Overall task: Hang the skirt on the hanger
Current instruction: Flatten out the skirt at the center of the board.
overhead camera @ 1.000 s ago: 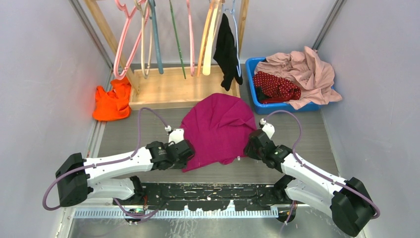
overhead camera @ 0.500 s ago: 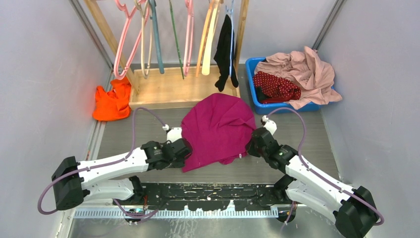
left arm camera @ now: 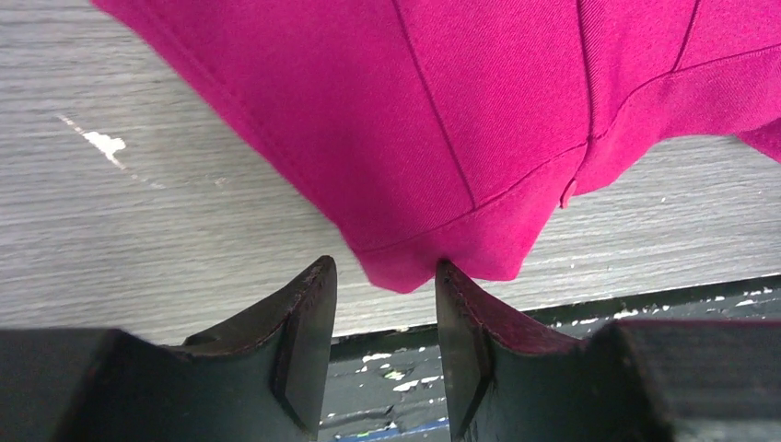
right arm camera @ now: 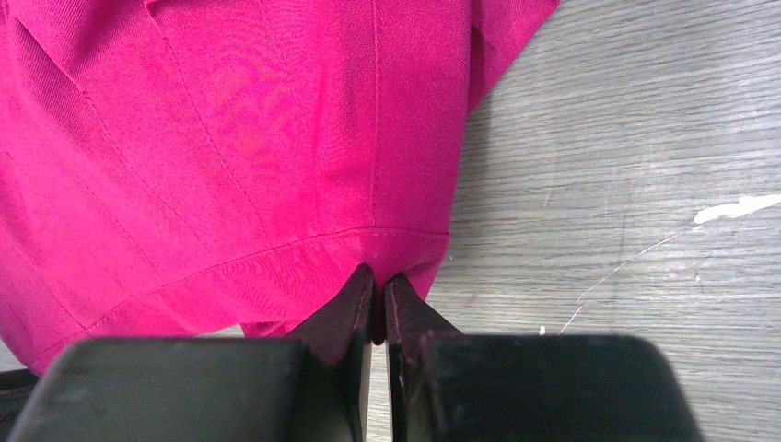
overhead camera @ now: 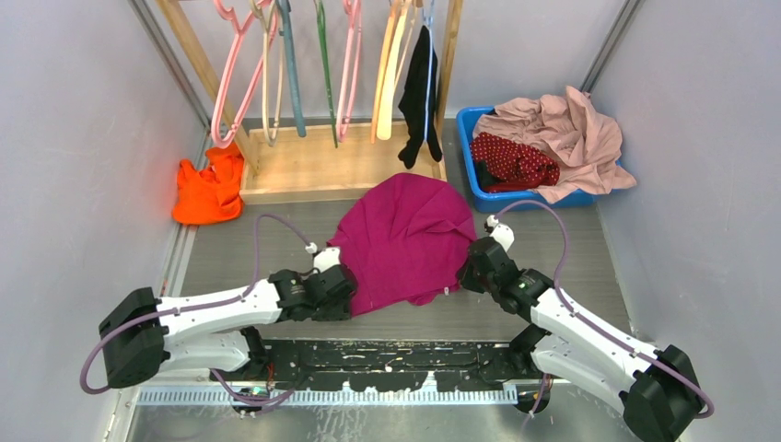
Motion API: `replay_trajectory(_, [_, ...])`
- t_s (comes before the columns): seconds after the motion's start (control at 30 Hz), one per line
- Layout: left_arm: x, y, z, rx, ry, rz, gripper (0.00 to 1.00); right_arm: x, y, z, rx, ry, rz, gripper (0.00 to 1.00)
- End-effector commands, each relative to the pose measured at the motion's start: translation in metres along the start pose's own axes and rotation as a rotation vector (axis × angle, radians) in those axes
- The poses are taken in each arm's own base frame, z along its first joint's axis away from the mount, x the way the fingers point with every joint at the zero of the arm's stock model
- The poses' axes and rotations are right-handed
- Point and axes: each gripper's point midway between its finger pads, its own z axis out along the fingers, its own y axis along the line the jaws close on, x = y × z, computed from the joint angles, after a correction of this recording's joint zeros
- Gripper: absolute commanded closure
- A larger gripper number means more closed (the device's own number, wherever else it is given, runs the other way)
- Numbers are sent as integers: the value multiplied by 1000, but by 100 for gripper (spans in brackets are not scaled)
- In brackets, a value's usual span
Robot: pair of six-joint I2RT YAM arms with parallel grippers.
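Observation:
The skirt (overhead camera: 513, 161), dark red with white dots, lies bunched in the blue bin (overhead camera: 468, 157) at the back right, away from both grippers. The thin pink hanger (overhead camera: 227, 87) hangs at the left of the rack. A plain magenta garment (overhead camera: 405, 239) is spread on the table between the arms. My right gripper (right arm camera: 379, 281) is shut on its hem, at the garment's right edge (overhead camera: 468, 267). My left gripper (left arm camera: 382, 276) stands open at the garment's near left corner (overhead camera: 343, 285). The corner's tip (left arm camera: 405, 267) pokes between the fingertips and touches the right one.
A wooden rack (overhead camera: 332, 161) at the back holds several hangers, a second pink one (overhead camera: 348, 64) and a black garment (overhead camera: 422, 92). A pale pink garment (overhead camera: 571, 133) spills over the bin. An orange cloth (overhead camera: 210, 189) lies at the back left. Grey walls close both sides.
My right gripper has closed on the magenta hem. My left gripper narrowed, then widened again, and slid toward the near corner. The hangers on the rack have swung slightly.

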Motion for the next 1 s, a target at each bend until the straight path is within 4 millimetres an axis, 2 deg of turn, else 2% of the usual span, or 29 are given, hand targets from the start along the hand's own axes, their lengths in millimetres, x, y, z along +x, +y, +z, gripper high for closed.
replay_trajectory(0.0, [-11, -25, 7, 80, -42, -66, 55, -16, 14, -4, -43, -42, 5, 88])
replay_trajectory(0.13, [-12, -25, 15, 85, -63, -77, 55, -14, 14, -4, -44, -38, 2, 88])
replay_trajectory(0.2, [-10, -23, 19, 67, -56, -69, 59, -13, 13, -3, -45, -35, 2, 88])
replay_trajectory(0.37, [-9, -19, 20, 47, -52, -64, 95, -15, 17, -9, -69, -36, -3, 88])
replay_trajectory(0.4, [-11, -19, 16, 50, -60, -63, 100, -17, 20, -13, -80, -36, -6, 88])
replay_trajectory(0.43, [-15, -20, 11, 55, -69, -58, 100, -20, 23, -17, -93, -38, -10, 88])
replay_trajectory(0.53, [-29, -25, -12, 75, -90, -37, 100, -33, 35, -35, -133, -53, -28, 88])
replay_trajectory(0.63, [-54, -38, -51, 136, -147, -16, 100, -51, 53, -60, -193, -72, -58, 88])
replay_trajectory(0.93, [-134, -48, -165, 244, -284, 23, 100, -135, 121, -157, -366, -191, -158, 88])
replay_trajectory(0.97, [-139, -47, -170, 241, -290, 30, 100, -146, 128, -168, -382, -211, -167, 88])
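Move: The near-left corner of the pink skirt's waistband lies just under the left hand's open fingers, about 2 cm to their right, 1 cm ahead and 3 cm below. The skirt's middle is some 12 cm to that hand's right and 15 cm ahead. From the right hand, already pinching the near-right corner, the left corner lies roughly 23 cm to the left, 6 cm back and 5 cm down; the blue basket stands some 28 cm ahead and 17 cm to the right. Down and a little right goes the left hand, about 2 cm, its fingers shutting on the skirt's near-left corner while the right hand waits with its pinch kept. Then both rise quickly together, the right by some 17 cm, straight above the board, the left a touch more and also drifting forward, both tilting their fingertips forward by roughly 15 degrees. ##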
